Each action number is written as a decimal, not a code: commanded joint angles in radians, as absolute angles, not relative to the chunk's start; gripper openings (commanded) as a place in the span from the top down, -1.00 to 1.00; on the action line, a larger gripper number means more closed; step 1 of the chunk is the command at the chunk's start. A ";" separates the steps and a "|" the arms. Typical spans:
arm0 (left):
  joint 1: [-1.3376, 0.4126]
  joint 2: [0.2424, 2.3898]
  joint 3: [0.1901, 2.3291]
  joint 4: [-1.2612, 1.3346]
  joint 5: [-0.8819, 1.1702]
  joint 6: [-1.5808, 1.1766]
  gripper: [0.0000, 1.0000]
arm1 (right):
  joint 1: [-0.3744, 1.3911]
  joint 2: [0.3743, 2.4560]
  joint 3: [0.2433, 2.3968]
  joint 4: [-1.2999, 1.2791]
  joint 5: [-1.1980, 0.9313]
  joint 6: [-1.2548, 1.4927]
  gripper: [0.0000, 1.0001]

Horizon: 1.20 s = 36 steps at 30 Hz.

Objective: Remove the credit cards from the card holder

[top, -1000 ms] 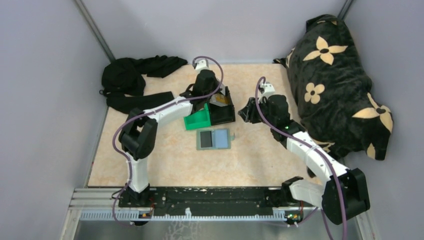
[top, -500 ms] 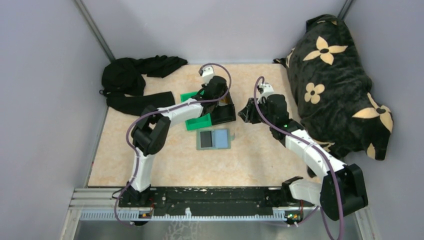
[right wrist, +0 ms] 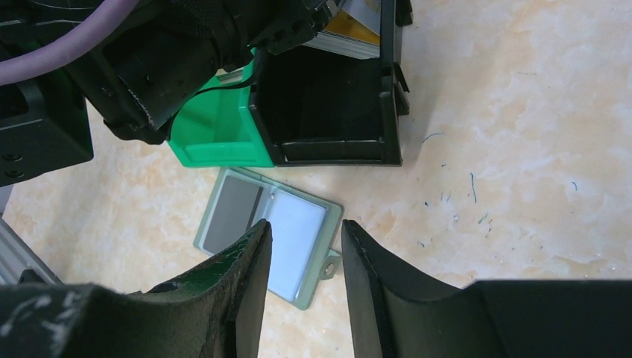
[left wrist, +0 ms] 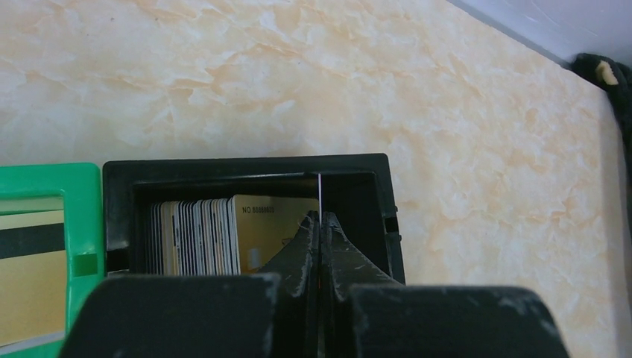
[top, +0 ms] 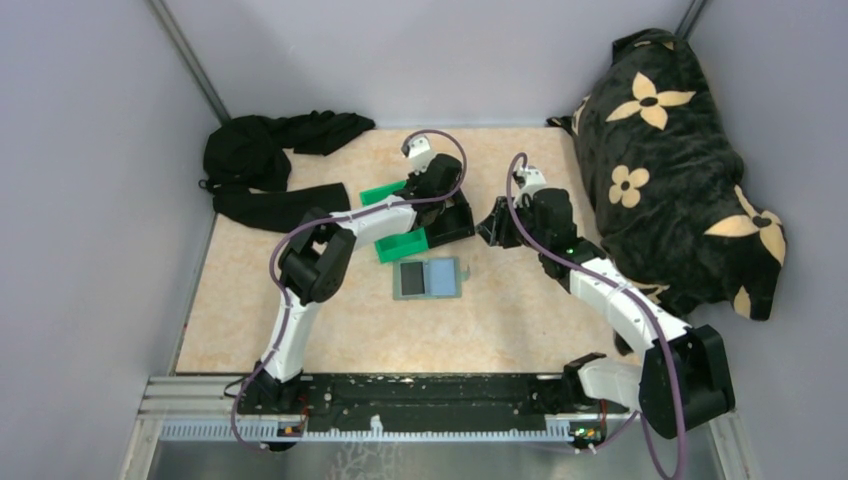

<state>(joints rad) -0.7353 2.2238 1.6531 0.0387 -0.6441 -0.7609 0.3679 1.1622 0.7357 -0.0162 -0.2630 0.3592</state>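
The card holder [top: 428,278] lies open and flat on the table, one panel dark grey, the other pale blue [right wrist: 294,235]. Behind it stand a black bin [left wrist: 246,165] and a green bin [top: 400,245]. My left gripper [left wrist: 319,218] is over the black bin, shut on a thin credit card [left wrist: 319,194] seen edge-on. Several cards [left wrist: 194,235] stand packed in that bin, a gold one [left wrist: 272,224] facing me. A gold card with a dark stripe [left wrist: 30,253] lies in the green bin. My right gripper [right wrist: 305,227] hovers part open to the right of the black bin, holding nothing.
Black clothes [top: 270,150] lie at the back left. A dark floral blanket [top: 670,160] is heaped along the right side. Grey walls close in the table on three sides.
My left arm has come down lower over the black bin. The right arm has hardly moved.
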 commanded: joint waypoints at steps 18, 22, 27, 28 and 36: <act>-0.742 2.124 1.545 -0.035 -0.684 -0.828 0.15 | 0.359 1.185 0.738 0.044 -0.304 0.359 0.20; -0.742 2.086 1.527 -0.021 -0.667 -0.812 0.07 | 0.359 1.192 0.735 0.049 -0.307 0.360 0.21; -0.742 2.037 1.524 -0.014 -0.663 -0.786 0.03 | 0.359 1.198 0.733 0.053 -0.308 0.360 0.21; -0.742 2.029 1.522 -0.010 -0.664 -0.778 0.03 | 0.359 1.199 0.732 0.054 -0.309 0.362 0.21; -0.742 1.952 1.479 0.038 -0.653 -0.710 0.00 | 0.359 1.206 0.727 0.066 -0.319 0.365 0.21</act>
<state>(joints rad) -0.7444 2.0190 1.5223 -0.0101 -0.6651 -0.7670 0.3679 1.2076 0.7330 0.0120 -0.3016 0.3618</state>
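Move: Just inside the black box, the left hand still holds a card by its edge; the box's middle lies about 5 cm back, 2 cm left and 3 cm below. The box's card stack is some 4 cm left, 1 cm back and 3 cm down, the green box 12 cm left and 6 cm back, the card holder 22 cm back and 5 cm left. From the right hand, the black box's middle is about 11 cm ahead, 7 cm left and 9 cm lower. Lowering the card about 2 cm into the black box, to the right of the card stack, the left hand opens its fingers to roughly half and lets go. It draws back some 3 cm and left about 2 cm, mostly while still low, then rises about 7 cm from its lowest point, clear of the card, fingers staying open. ##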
